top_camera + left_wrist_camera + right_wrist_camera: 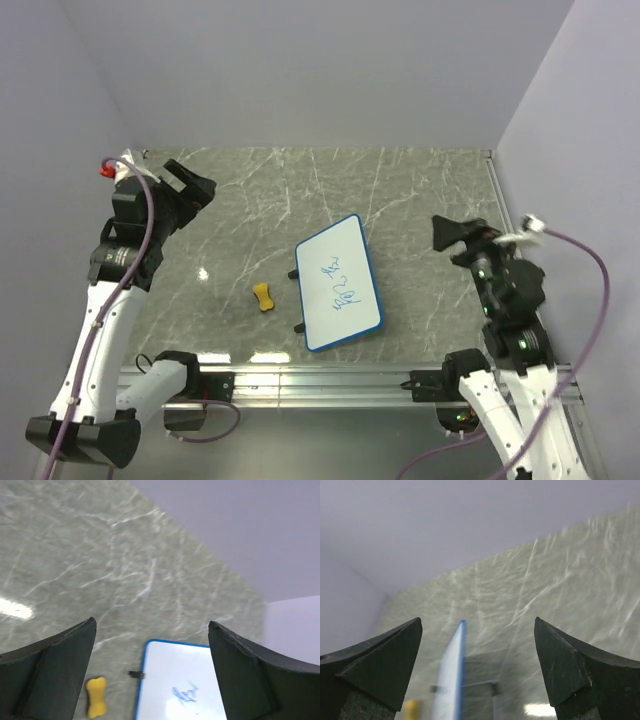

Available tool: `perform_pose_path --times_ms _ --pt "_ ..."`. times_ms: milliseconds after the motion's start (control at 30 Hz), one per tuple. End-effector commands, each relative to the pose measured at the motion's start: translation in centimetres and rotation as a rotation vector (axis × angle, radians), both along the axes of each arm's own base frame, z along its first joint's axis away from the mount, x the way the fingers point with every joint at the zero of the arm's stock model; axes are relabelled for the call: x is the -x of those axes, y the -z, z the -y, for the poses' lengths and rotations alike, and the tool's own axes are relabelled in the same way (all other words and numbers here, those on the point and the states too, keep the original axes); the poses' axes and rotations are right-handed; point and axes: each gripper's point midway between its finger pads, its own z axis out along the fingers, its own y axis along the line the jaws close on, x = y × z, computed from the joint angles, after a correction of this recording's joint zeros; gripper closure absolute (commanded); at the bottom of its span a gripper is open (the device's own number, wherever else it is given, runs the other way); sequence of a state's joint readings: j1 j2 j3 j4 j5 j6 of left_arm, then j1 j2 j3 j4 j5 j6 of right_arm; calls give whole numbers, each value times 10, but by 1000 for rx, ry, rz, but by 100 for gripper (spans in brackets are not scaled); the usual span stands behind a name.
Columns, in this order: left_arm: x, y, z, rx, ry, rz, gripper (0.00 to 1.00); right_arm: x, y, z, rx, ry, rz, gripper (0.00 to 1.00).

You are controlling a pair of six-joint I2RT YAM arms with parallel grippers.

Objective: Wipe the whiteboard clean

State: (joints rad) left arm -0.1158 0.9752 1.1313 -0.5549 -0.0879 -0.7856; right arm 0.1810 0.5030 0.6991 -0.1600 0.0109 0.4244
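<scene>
The whiteboard (339,283), white with a blue frame and small black feet, lies in the middle of the marble table with blue scribbles on it. It also shows in the left wrist view as the whiteboard (180,680) and, nearly edge-on, in the right wrist view as the whiteboard (451,675). A small yellow eraser (263,298) lies just left of it; the eraser (96,696) also appears in the left wrist view. My left gripper (193,185) hangs open at the far left, well away from both. My right gripper (447,236) is open to the right of the board, holding nothing.
Lavender walls close in the table at the back, left and right. A metal rail (330,385) runs along the near edge, between the arm bases. Bare marble (280,190) lies behind the board.
</scene>
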Motion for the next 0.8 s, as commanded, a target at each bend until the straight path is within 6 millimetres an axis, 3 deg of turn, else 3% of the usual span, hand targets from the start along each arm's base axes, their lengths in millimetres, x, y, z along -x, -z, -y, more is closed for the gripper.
perform_pose_path --times_ms 0,100,133,200,233,267,333,367,433,567,700,767 --pt "11 -3 10 85 10 -60 1 41 31 34 -565 308 -236 0" --pt "18 -24 42 168 193 57 1 53 31 -8 -491 14 -193 0" --pt "26 -11 50 203 231 43 1 59 52 -19 -506 -26 -289 0" --pt "35 -2 60 286 257 -19 0 62 68 -18 -498 7 -378 0" --pt "36 -8 61 283 262 -28 1 62 64 -16 -449 12 -396 0" --pt "35 -8 56 259 225 -34 1 65 74 -11 -363 26 -439 0" --pt "39 -18 50 180 207 13 1 63 69 -4 -272 52 -468 1" --pt "37 -17 43 153 176 19 0 65 76 3 -221 80 -504 2" --pt "31 -4 42 92 197 -22 1 61 73 1 -190 72 -540 2" --pt "18 29 60 29 248 -145 1 53 65 -49 -149 -245 -589 0" --pt "21 44 117 -68 429 -157 1 32 88 -71 -140 -328 -756 2" --pt "13 61 128 -123 440 -206 1 22 91 -76 -128 -345 -751 6"
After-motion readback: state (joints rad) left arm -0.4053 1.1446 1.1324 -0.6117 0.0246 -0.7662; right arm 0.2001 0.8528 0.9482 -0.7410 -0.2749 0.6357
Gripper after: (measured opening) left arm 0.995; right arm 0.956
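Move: From the left hand the yellow eraser lies about 10 cm back, 8 cm to the right and 29 cm below; the whiteboard's middle is also 10 cm back, but 25 cm right and 22 cm down. From the right hand the whiteboard is some 4 cm back, 16 cm left and 24 cm below, with the eraser another 16 cm left of it. Both hands sink towards the whiteboard, left about 11 cm rightward, right 6 cm leftward, tipping down some 40 degrees. ##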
